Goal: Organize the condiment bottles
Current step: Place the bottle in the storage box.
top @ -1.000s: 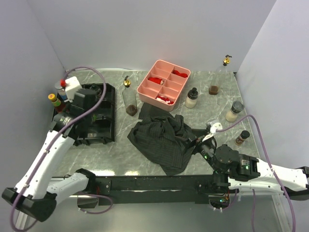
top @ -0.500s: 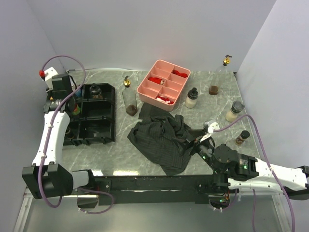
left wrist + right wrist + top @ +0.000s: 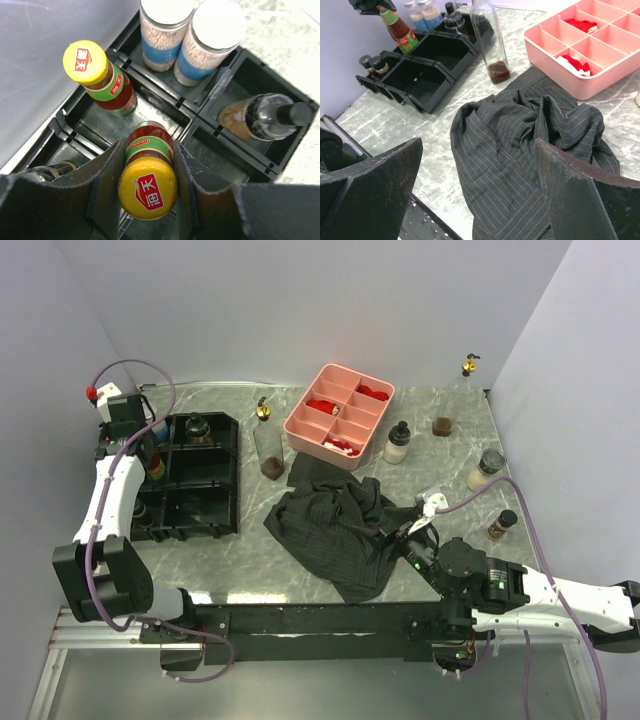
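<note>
My left gripper (image 3: 148,160) is shut on a red sauce bottle with a yellow cap (image 3: 148,187), its base down in a compartment of the black divided tray (image 3: 200,112). A matching yellow-capped bottle (image 3: 95,72), two white-capped jars (image 3: 165,30) and a brown black-capped bottle (image 3: 260,117) stand in neighbouring compartments. In the top view the left gripper (image 3: 135,440) is at the tray's far left. My right gripper (image 3: 480,190) is open and empty above a dark striped cloth (image 3: 530,145). A tall clear gold-capped bottle (image 3: 266,440) and several other bottles (image 3: 398,443) stand loose on the table.
A pink divided tray (image 3: 340,415) with red pieces sits at the back centre. The dark cloth (image 3: 340,525) lies crumpled mid-table. Small jars (image 3: 486,470) stand near the right wall. The left wall is close beside the black tray (image 3: 190,475).
My left arm has swung from over the black tray to its far left side, carrying the yellow-capped bottle. My right gripper has crept slightly left over the cloth.
</note>
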Controlling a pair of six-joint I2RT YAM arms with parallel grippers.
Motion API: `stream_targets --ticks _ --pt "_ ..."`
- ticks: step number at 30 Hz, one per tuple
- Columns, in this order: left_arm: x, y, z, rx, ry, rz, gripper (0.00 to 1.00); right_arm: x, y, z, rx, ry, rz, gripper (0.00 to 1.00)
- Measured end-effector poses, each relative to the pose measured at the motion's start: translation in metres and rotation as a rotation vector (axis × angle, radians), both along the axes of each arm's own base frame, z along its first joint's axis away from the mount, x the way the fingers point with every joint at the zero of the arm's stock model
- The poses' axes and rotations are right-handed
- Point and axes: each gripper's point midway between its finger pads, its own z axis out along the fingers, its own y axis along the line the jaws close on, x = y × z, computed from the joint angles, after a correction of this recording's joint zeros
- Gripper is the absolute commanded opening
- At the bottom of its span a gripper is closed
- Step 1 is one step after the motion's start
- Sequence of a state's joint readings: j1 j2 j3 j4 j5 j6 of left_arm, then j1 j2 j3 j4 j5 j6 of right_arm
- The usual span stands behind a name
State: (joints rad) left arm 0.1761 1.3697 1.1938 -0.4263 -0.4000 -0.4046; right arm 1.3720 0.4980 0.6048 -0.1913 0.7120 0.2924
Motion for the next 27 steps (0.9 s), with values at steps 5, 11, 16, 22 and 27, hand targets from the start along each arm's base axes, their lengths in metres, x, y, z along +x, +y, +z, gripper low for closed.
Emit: stream_targets --ticks 5,11,16,22,27 --pt "-0.001 0.005 -0.018 -0.030 0.031 -0.003 0.61 0.000 0.001 -0.007 -0.010 0.000 0.002 1.00" --pt "0.010 0.011 -0.007 -0.013 -0.032 0.005 0.79 0.000 0.003 -0.008 -0.013 0.002 0.007 1.00" --pt "0.013 0.011 -0.008 -0.016 -0.034 0.004 0.83 -0.001 0.004 -0.009 -0.013 0.003 0.014 1.00" --pt "0.014 0.003 0.002 -0.038 -0.055 -0.034 0.91 -0.002 0.004 -0.009 -0.008 0.008 0.017 1.00" --pt "0.009 -0.022 0.036 -0.089 -0.143 -0.147 0.97 0.000 0.006 -0.014 -0.024 0.021 0.002 1.00"
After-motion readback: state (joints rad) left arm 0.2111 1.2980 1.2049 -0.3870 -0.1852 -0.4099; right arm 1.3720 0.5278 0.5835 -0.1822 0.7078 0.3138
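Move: The left hand already grips the yellow-capped sauce bottle upright near its cap, over the storage box's middle left compartment, whose middle lies about 12 cm below and 2 cm to the left. Another sauce bottle stands there, some 8 cm to the hand's left and level with it. The near white-lidded jar is about 12 cm ahead; the dark-capped bottle is 11 cm ahead and 13 cm right. From the right hand the compartment lies roughly 24 cm ahead, 62 cm left and 17 cm below. Down about 2 cm first, the left hand lowers the gripped bottle into the compartment beside its twin, then spreads its fingers from a part-open grip to almost fully open and lets go. It creeps about 1 cm forward as they open, then lifts away some 5 cm from its lowest point and to the right, swinging slightly clockwise as the fingertips tip up. ##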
